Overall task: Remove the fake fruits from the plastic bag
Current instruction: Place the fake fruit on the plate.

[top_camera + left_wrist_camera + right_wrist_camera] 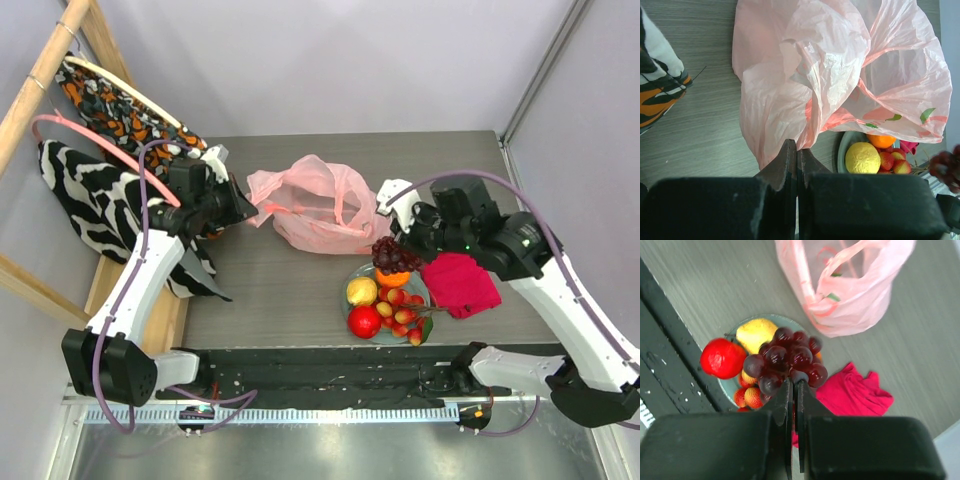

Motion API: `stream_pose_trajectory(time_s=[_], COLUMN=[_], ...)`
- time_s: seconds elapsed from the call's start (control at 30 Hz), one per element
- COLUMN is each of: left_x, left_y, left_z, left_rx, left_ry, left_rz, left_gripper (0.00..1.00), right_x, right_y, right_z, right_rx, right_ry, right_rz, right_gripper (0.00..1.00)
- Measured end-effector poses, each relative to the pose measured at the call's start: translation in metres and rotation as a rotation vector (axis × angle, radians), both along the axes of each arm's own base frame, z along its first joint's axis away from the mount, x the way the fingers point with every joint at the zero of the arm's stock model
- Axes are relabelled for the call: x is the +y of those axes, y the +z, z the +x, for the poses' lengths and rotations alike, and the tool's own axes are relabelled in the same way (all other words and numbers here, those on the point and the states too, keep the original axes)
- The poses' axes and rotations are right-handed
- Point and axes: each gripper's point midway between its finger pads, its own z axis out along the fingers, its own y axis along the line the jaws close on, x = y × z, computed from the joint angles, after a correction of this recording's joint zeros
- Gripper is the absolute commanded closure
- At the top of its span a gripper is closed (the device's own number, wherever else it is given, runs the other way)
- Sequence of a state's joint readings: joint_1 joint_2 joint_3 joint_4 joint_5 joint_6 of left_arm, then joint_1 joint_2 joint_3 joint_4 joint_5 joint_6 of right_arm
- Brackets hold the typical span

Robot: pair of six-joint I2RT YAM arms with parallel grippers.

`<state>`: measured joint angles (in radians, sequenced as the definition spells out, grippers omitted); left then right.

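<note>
The pale-pink plastic bag [315,205] lies crumpled at mid-table, its mouth open toward the right; it also shows in the left wrist view [830,75] and the right wrist view [850,290]. My left gripper [245,210] is shut on the bag's left edge [797,150]. My right gripper [400,235] is shut on the dark purple grape bunch [787,360], holding it over the far part of the grey-green plate [427,292]. On the plate lie the yellow pear [361,291], the red apple [364,321], the lychees [400,310] and an orange fruit [392,278].
A folded magenta-red cloth [460,283] lies right of the plate. Patterned clothes [100,190] hang on a wooden rack at the left. A black rail [330,365] runs along the near table edge.
</note>
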<state>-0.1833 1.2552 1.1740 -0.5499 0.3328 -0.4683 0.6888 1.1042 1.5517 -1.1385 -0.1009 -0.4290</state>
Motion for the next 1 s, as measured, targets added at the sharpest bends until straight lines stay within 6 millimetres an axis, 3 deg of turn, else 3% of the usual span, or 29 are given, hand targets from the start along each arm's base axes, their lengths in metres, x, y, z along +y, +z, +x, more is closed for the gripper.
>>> stream_pose_trajectory(time_s=[0.4,0.77,1.0], left_x=[0.001,0.003,0.003], left_y=[0.001,0.002,0.002], left_z=[0.0,-0.002,-0.002], left_rx=[-0.006,-0.012,-0.011], left_ry=[-0.003,0.002,-0.002], left_rz=[0.004,0.002,0.0], left_gripper=[1.0,1.0,1.0], right_x=[0.005,0.005,0.003], right_y=[-0.087,-0.109,-0.112], right_z=[0.003,0.0,-0.001], right_rx=[0.117,0.141,0.145], right_ry=[0.053,0.096,0.101], right_rz=[-0.122,-0.16,-0.169], right_gripper=[0.99,0.99,0.99])
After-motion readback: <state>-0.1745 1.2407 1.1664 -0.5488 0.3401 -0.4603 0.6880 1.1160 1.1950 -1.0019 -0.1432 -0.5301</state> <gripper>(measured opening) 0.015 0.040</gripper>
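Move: The plate that the right hand's grapes are going to lies almost straight below it, about 3 cm to its left and some 23 cm down. On it, the orange is about 5 cm ahead and 2 cm left of the hand, the yellow fruit 2 cm ahead and 8 cm left. The pink cloth lies 3 cm ahead and 13 cm right. From the left hand the plate is roughly 28 cm right, 13 cm back and 14 cm lower. Still pinching the grapes by one end, the shut right fingers lower the bunch about 11 cm, nearly straight down towards the fruit on the plate, fast at first and then easing to a stop. On the way the wrist tips the fingers some 15 degrees more steeply down. ##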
